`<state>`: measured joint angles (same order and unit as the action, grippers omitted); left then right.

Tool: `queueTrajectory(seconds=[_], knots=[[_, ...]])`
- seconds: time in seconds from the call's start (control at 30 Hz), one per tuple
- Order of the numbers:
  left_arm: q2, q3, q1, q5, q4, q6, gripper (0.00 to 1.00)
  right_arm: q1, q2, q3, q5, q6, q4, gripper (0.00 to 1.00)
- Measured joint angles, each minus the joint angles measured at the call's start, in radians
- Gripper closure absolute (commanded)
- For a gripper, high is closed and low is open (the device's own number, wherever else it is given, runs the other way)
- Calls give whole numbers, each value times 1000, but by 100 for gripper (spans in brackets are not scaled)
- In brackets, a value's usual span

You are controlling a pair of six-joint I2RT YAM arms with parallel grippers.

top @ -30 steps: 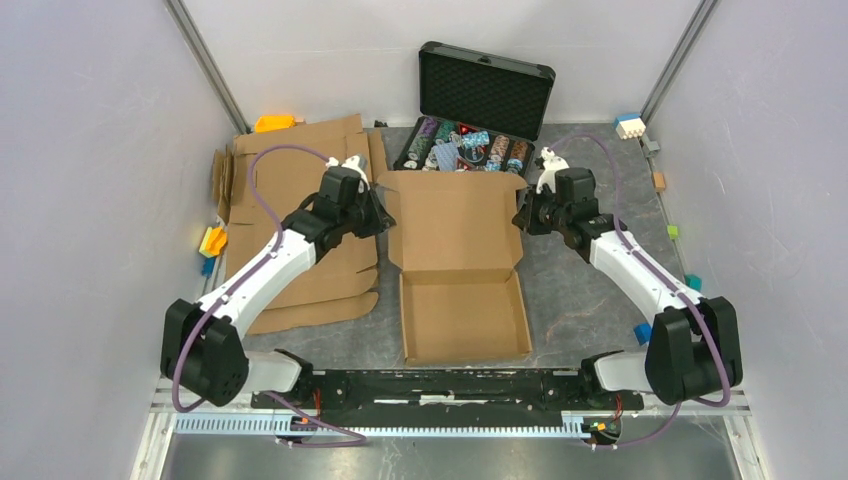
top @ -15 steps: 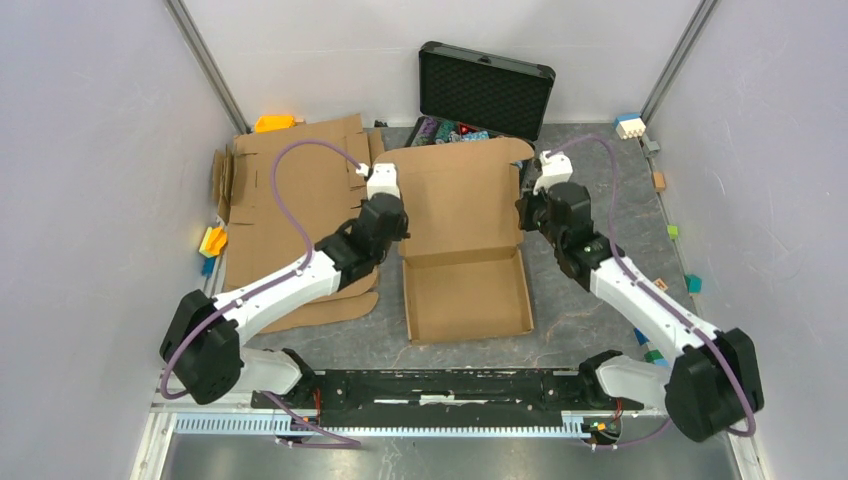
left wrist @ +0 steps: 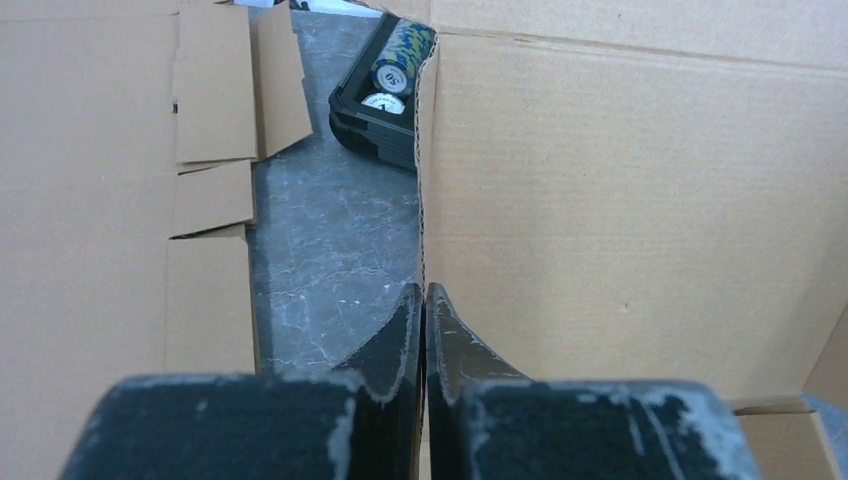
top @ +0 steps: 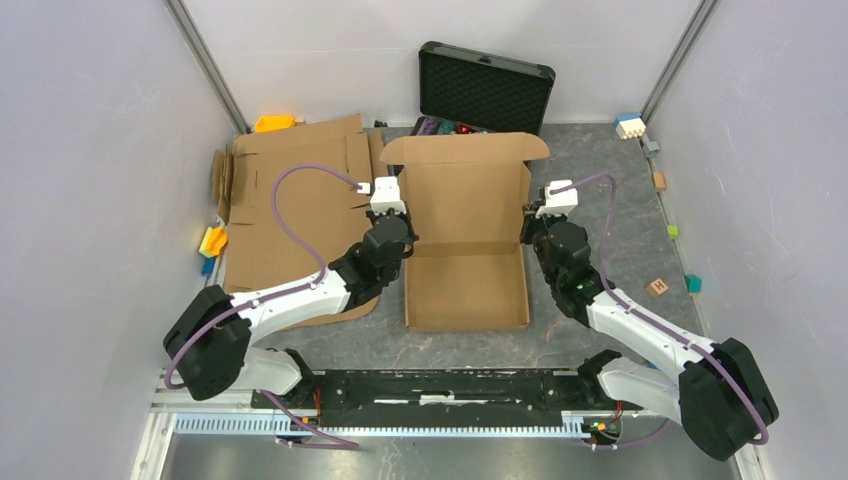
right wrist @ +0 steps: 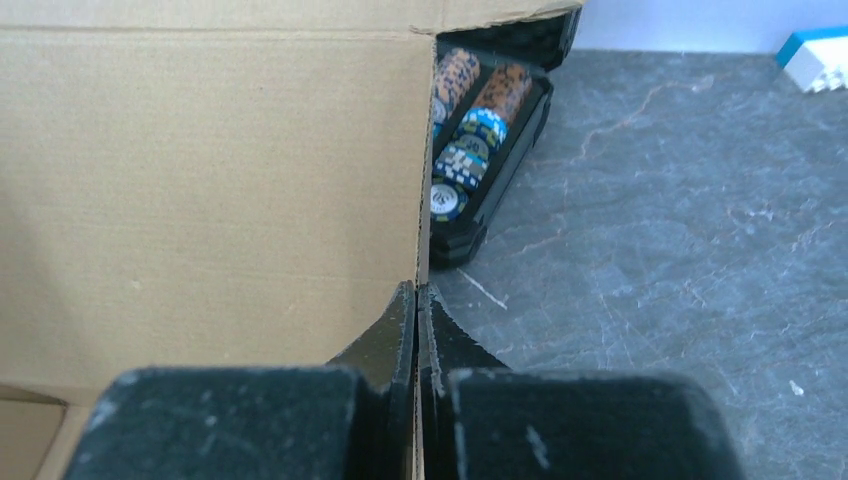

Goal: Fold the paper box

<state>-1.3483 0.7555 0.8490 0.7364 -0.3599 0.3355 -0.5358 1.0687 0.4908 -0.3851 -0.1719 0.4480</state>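
Note:
The paper box (top: 465, 290) lies in the middle of the table with its tray open. Its brown lid panel (top: 465, 200) stands raised behind the tray, its top flap bent toward the black case. My left gripper (top: 407, 238) is shut on the lid's left edge, and in the left wrist view that gripper (left wrist: 423, 295) pinches the thin cardboard edge of the lid (left wrist: 620, 200). My right gripper (top: 528, 235) is shut on the lid's right edge. In the right wrist view this gripper (right wrist: 416, 292) holds the lid (right wrist: 220, 180) the same way.
An open black case (top: 485, 90) with poker chips (right wrist: 465, 150) stands right behind the lid. Flat cardboard sheets (top: 290, 200) cover the table's left side. Small blocks lie along both walls, among them a wooden cube (top: 657, 287) and a blue-white block (top: 629, 125).
Both grippers stayed closed on the lid's side edges and moved slightly up and toward the far edge, lifting the already raised lid a little higher. It now hides most of the case's chips.

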Motion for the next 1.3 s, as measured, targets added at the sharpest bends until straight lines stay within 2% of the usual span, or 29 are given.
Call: queueTrajectory(seconds=[0.4,0.57,0.97,1.07,1.17,1.3], knots=[[-40,-56,1,10,-266,-105,98,-15,31,-17,-42,80,193,100],[-64,-118,5,-11,-324,-105,98,-16,60,-94,-37,79,230,100],[-103,-171,97,76,-442,-105,98,-18,8,-202,-33,36,343,87],[-114,-173,121,104,-461,-105,98,-18,-21,-228,-21,29,344,78],[-122,-177,144,127,-484,-106,98,-19,-60,-254,-11,26,311,76],[-131,-203,168,142,-551,-123,98,-19,-139,-278,-12,12,234,80]])
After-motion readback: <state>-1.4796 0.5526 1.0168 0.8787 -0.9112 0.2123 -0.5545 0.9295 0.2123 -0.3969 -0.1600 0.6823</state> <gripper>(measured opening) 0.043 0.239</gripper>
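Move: The box's raised back panel is pinched by its two side edges; its middle lies about 13 cm to the right of the left hand and 13 cm to the left of the right hand, some 3 cm ahead and 3 cm above both. The tray's middle sits roughly 9 cm back from both hands and 12 cm below, 13 cm inward from each. The chip case is about 27 cm ahead of the left hand and 12 cm to its right, 10 cm lower. The box's raised panel, still pinched at both side edges, is lifted 2 to 3 cm, then pressed back down about 4 cm as both wrists tip up slightly. After that the left hand keeps its pinch and draws back and right some 3 cm each way, while the right hand opens to about a quarter, frees its edge and backs off about 3 cm, drifting right and sinking slightly. ##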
